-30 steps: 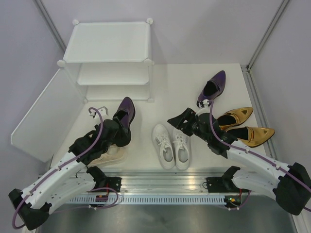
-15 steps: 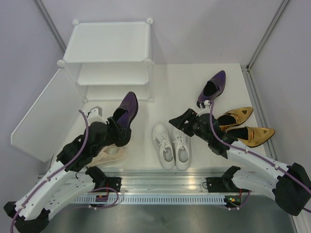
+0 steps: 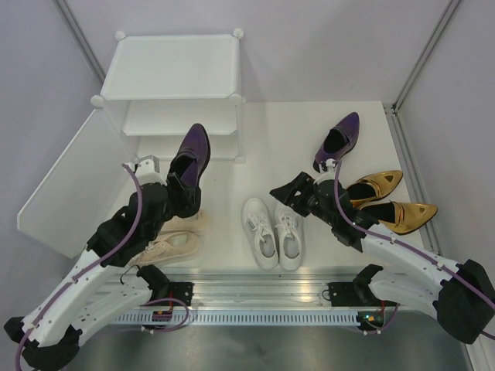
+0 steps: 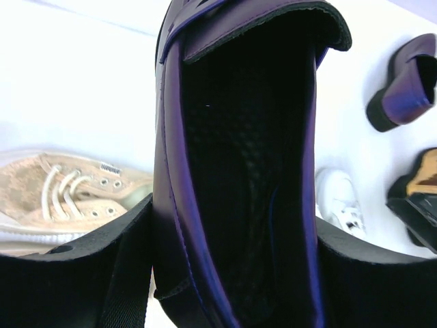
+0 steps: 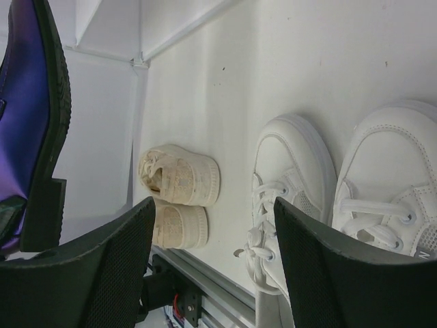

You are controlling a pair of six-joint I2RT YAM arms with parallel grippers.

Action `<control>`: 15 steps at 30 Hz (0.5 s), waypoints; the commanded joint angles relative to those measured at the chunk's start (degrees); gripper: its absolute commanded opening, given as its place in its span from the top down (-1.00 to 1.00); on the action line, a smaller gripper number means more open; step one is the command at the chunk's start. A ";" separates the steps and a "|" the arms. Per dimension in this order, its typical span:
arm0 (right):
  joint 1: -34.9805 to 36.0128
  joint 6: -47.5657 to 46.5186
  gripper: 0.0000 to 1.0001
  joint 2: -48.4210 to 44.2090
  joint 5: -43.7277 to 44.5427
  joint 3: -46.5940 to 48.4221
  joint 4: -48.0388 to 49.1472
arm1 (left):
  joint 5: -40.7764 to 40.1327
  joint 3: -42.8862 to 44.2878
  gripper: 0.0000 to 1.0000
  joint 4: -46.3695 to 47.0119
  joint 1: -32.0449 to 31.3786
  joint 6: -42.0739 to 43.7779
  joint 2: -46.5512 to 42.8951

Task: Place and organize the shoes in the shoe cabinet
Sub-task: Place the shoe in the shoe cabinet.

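My left gripper (image 3: 179, 193) is shut on a glossy purple loafer (image 3: 189, 158), holding it by the heel in the air with its toe towards the shoe cabinet (image 3: 174, 66). In the left wrist view the loafer (image 4: 239, 137) fills the space between the fingers of that gripper (image 4: 232, 266). The second purple loafer (image 3: 338, 141) lies at the back right. My right gripper (image 3: 283, 193) is open above the table, beside the white sneakers (image 3: 272, 232); in its wrist view nothing is between the fingers of the gripper (image 5: 215, 260). The beige sneakers (image 3: 174, 239) lie under my left arm.
Two gold pointed heels (image 3: 375, 185) (image 3: 404, 215) lie right of my right arm. The cabinet's door panel (image 3: 77, 174) hangs open to the left. Its inner shelf (image 3: 182, 118) and floor hold nothing. A metal rail (image 3: 255, 297) runs along the near edge.
My left arm has carried the purple loafer up and towards the cabinet, turning its toe to the opening and uncovering the beige sneakers. The right arm has hardly moved.
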 commanded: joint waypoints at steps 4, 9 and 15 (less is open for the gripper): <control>-0.79 -2.49 -0.47 1.29 -0.45 0.09 1.80 | -4.07 6.47 0.96 15.10 2.45 8.76 6.13; -2.64 -4.34 -0.48 1.29 -2.91 0.18 1.80 | -1.80 8.85 0.96 20.55 7.11 13.95 12.10; -4.83 -6.45 -0.47 2.87 -5.45 1.32 1.80 | 5.59 12.37 0.96 23.44 17.04 17.02 19.92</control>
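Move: The left hand already holds the purple shoe across its heel, toe pointing out. It faces the shoe cabinet, whose middle is about 30 cm ahead, 3 cm left and 9 cm lower; the open front begins roughly 20 cm ahead. The beige shoes lie about 22 cm below the hand, 3 cm back and 7 cm left; the white shoes are equally low, 3 cm back and 24 cm right. From the right hand the cabinet lies about 27 cm ahead and 30 cm left. Forward and gathering speed, the left hand carries the held purple shoe toe-first about 9 cm towards the cabinet's open front, drifting slightly left and up late on. The wrist rolls some 10 degrees, left side rising, and turns slightly counter-clockwise while the fingers keep their hold on the heel. The empty, open right hand eases about 2 cm forward, right and down. ##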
